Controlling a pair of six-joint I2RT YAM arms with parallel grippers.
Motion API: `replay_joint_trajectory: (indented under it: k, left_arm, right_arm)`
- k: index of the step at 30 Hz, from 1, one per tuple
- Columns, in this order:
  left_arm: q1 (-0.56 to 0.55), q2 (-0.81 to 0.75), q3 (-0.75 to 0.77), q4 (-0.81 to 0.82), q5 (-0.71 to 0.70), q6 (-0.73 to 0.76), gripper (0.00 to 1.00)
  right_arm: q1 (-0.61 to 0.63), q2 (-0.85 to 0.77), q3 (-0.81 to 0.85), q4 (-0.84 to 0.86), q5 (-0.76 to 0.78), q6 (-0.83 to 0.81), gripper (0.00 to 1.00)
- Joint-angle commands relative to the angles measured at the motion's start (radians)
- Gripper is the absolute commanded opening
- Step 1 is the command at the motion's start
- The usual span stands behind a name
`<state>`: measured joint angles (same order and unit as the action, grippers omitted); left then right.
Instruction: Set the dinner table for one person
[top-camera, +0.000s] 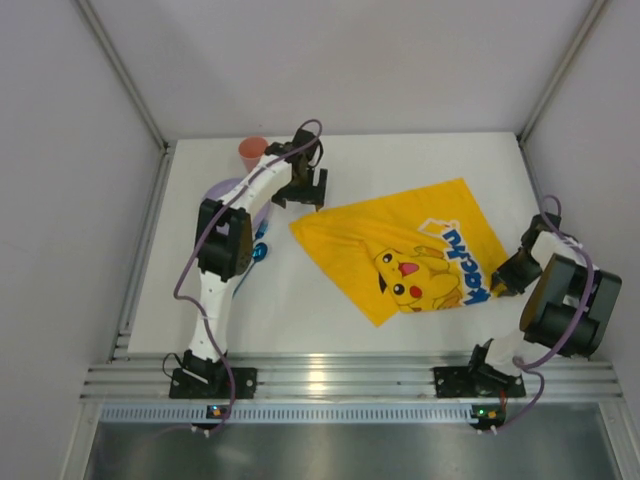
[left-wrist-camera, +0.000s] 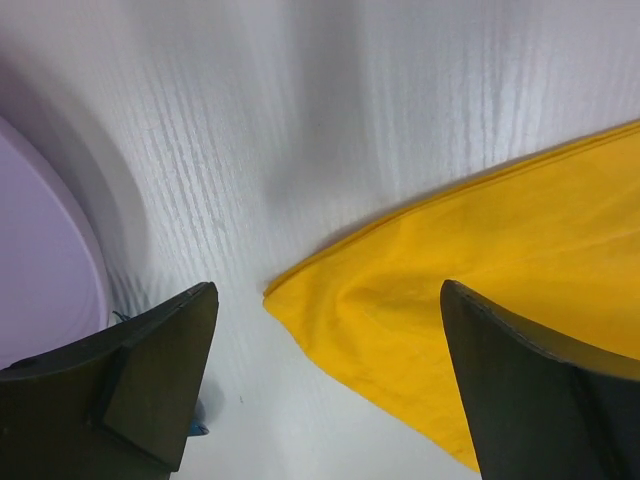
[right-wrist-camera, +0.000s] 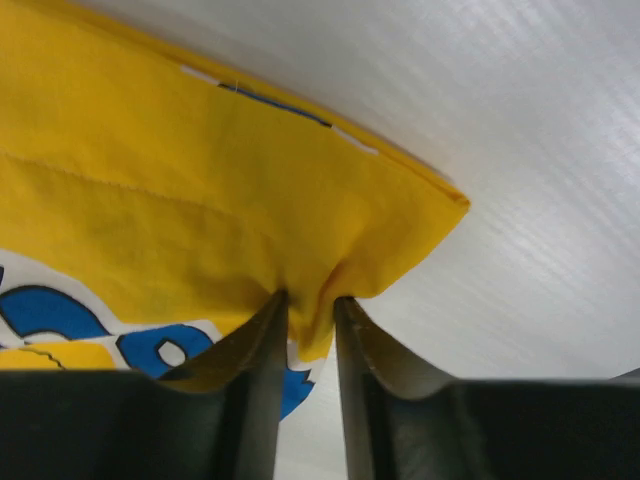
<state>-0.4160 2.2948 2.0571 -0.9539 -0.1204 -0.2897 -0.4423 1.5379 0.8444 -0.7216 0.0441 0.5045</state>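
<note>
A yellow Pikachu-printed cloth (top-camera: 410, 250) lies spread on the white dinner table (top-camera: 340, 170). My right gripper (top-camera: 503, 283) is shut on the cloth's right corner; in the right wrist view the yellow fabric (right-wrist-camera: 230, 200) bunches between the jaws of that gripper (right-wrist-camera: 310, 310). My left gripper (top-camera: 302, 192) is open just above the cloth's far left corner (left-wrist-camera: 290, 290), its fingers (left-wrist-camera: 160, 380) straddling that corner without touching it. A lilac plate (top-camera: 228, 190) and a pink cup (top-camera: 252, 150) sit at the far left, partly hidden by the left arm.
Blue cutlery (top-camera: 260, 250) lies beside the left arm. The ribbed aluminium rail (top-camera: 340, 380) runs along the near edge. Grey walls enclose the table on three sides. The plate's rim (left-wrist-camera: 50, 250) shows at the left of the left wrist view.
</note>
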Motion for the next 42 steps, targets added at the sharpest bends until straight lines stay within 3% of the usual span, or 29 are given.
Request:
replay_joint_trajectory:
  k: [1,5,6,9,11,17,22,29,35,39,40,42]
  left_arm:
    - [-0.021,-0.027,0.049,-0.042,-0.010,-0.015,0.98]
    - [-0.061,-0.090,0.060,-0.034,-0.022,-0.028,0.98]
    - [-0.078,-0.103,0.052,-0.031,-0.021,-0.034,0.98]
    - [-0.134,-0.158,-0.001,-0.026,-0.012,-0.055,0.97]
    - [-0.174,-0.198,-0.078,-0.019,-0.013,-0.069,0.96]
    - [-0.377,-0.291,-0.339,0.044,0.036,-0.143,0.90]
    - [-0.457,-0.345,-0.529,0.144,0.161,-0.236,0.89]
    - [-0.513,-0.310,-0.526,0.149,0.189,-0.278,0.88]
    - [-0.537,-0.261,-0.523,0.201,0.206,-0.319,0.80]
    - [-0.537,-0.207,-0.503,0.205,0.208,-0.345,0.64]
    - [-0.538,-0.199,-0.499,0.204,0.206,-0.347,0.56]
    - [-0.538,-0.178,-0.491,0.198,0.194,-0.351,0.51]
  right_arm:
    - [0.043,-0.022,-0.067,-0.016,-0.101,-0.018,0.33]
    - [0.073,-0.087,-0.068,-0.022,-0.141,-0.017,0.47]
    - [0.076,-0.113,-0.064,-0.038,-0.142,-0.015,0.58]
    - [0.079,-0.173,-0.025,-0.085,-0.124,-0.020,0.72]
    - [0.079,-0.206,0.021,-0.125,-0.102,-0.021,0.76]
    - [0.109,-0.254,0.140,-0.237,-0.139,0.008,0.75]
    - [0.169,-0.312,0.170,-0.282,-0.150,0.043,0.74]
    - [0.197,-0.369,0.119,-0.282,-0.199,0.066,0.74]
    - [0.226,-0.432,0.067,-0.292,-0.213,0.069,0.74]
    - [0.238,-0.453,0.064,-0.318,-0.193,0.060,0.73]
    - [0.243,-0.458,0.064,-0.322,-0.193,0.058,0.74]
    - [0.247,-0.469,0.058,-0.323,-0.190,0.057,0.74]
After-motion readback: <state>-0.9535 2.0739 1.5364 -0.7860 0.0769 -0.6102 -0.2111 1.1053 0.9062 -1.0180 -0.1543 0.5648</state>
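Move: From the left hand, open about 5 cm above the table, the near-left edge of the yellow cloth lies some 26 cm back and 15 cm right; the cloth's near corner is about 30 cm back and 18 cm right. The plate is roughly 17 cm to that hand's left, level with it, and the spoon 19 cm back and 13 cm left. From the right hand, the cloth's right corner is about 4 cm right and 1 cm ahead, the near-left edge 32 cm left and 3 cm back. The right fingers let go of the cloth beside its right corner, opening wide as they slide off to the left, then lift clear by about 10 cm while drifting farther left. Meanwhile the left hand arcs back some 25 cm and right over the cloth, first rising, then sinking to its near-left edge, turning clockwise and half closing its fingers around that edge. ##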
